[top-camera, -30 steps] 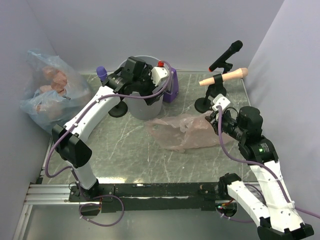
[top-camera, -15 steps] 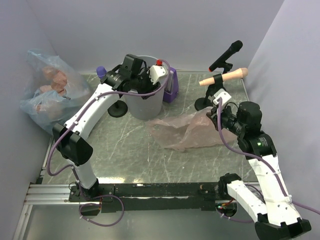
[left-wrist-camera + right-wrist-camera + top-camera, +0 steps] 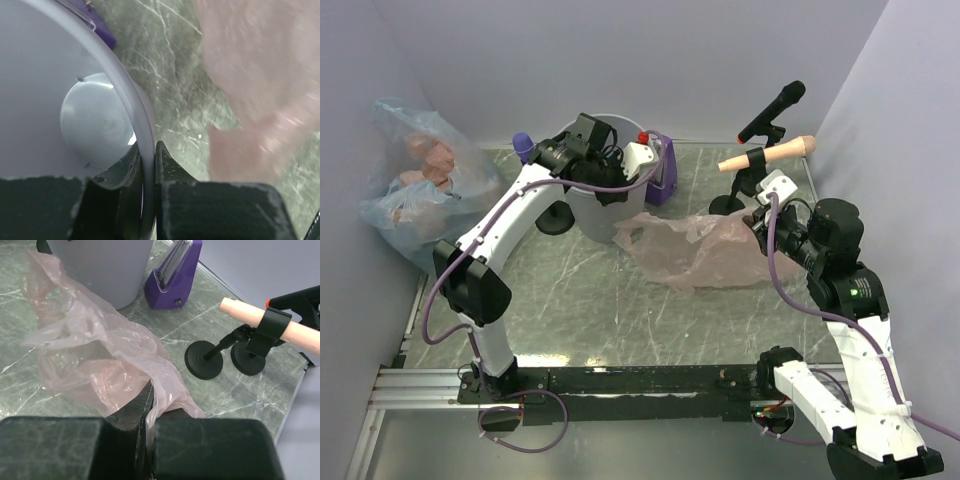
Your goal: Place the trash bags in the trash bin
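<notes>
The grey trash bin (image 3: pixel 606 216) stands at the back middle of the table. My left gripper (image 3: pixel 612 172) is shut on its rim (image 3: pixel 127 95), one finger inside the wall and one outside (image 3: pixel 148 150). A crumpled pink trash bag (image 3: pixel 695 250) lies to the right of the bin. My right gripper (image 3: pixel 760 225) is shut on the bag's right end, and the film is pinched between the fingers (image 3: pixel 151 395). The pink bag (image 3: pixel 95 355) spreads toward the bin and shows blurred in the left wrist view (image 3: pixel 260 75). A full blue trash bag (image 3: pixel 415 185) sits at the far left wall.
A small purple box (image 3: pixel 663 172) (image 3: pixel 175 270) stands to the right of the bin. Two black stands hold a microphone (image 3: pixel 775 108) and a tan handle (image 3: pixel 770 153), their round bases (image 3: pixel 203 360) just beyond the pink bag. A further black stand base (image 3: pixel 552 220) sits left of the bin.
My left gripper has closed from open onto the bin's rim. My right gripper has risen and moved back and right, drawing the pink bag's end with it.
</notes>
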`<act>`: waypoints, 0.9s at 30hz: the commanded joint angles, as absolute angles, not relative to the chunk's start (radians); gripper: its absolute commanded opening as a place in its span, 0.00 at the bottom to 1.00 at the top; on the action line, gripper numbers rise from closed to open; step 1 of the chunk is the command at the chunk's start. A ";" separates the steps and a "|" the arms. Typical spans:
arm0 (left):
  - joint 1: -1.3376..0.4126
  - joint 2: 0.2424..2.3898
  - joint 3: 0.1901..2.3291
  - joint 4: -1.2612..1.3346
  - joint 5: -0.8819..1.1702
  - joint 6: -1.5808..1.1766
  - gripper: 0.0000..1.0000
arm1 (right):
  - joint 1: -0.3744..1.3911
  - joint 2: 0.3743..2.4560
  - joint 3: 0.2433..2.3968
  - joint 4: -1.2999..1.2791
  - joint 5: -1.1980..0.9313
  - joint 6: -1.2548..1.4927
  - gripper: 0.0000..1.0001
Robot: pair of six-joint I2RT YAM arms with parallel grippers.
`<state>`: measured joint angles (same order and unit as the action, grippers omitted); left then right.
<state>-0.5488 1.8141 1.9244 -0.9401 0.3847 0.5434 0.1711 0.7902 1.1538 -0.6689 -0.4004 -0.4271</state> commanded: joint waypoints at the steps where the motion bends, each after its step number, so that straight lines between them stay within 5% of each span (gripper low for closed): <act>1: -0.557 1.726 1.916 -1.020 0.422 0.584 0.01 | 0.164 0.810 1.204 -0.647 -0.388 -0.433 0.00; 8: -0.560 1.675 1.875 -1.039 0.370 0.632 0.01 | 0.163 0.836 1.233 -0.650 -0.406 -0.437 0.00; 12: -0.558 1.646 1.882 -1.048 0.391 0.655 0.47 | 0.164 0.842 1.255 -0.684 -0.439 -0.475 0.00; 17: -0.560 1.465 1.763 -0.947 0.575 0.724 0.77 | 0.163 0.839 1.302 -0.755 -0.488 -0.518 0.00; 21: -0.609 1.361 1.606 -0.758 0.638 0.709 0.87 | 0.163 0.821 1.347 -0.795 -0.520 -0.554 0.00; 27: -0.627 1.434 1.575 -0.664 0.653 0.730 0.88 | 0.163 0.804 1.436 -0.824 -0.509 -0.597 0.00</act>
<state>-0.6323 1.3521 1.5967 -0.7815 0.5941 0.6968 0.1696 0.8207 1.3560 -0.8127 -0.4923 -0.5533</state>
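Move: The trash bin, its near rim already pinched in the left fingers, has its middle about 9 cm ahead and 2 cm left of that hand, 12 cm lower. The purple metronome is roughly 12 cm ahead and 11 cm right; the pink bag's middle is some 20 cm right and 7 cm back. From the right hand, still holding that bag, the bin is about 31 cm left and 19 cm ahead, the peach microphone 14 cm ahead and 1 cm right. The bin is dragged by its pinched near rim about 4 cm back and a little left; then the left fingers open wide, let go of the rim and the hand lifts up and farther back, some 8 cm each way, tipping up and turning clockwise. The right hand keeps the bag pinched, easing slightly forward, then rising about 5 cm and drawing back. ##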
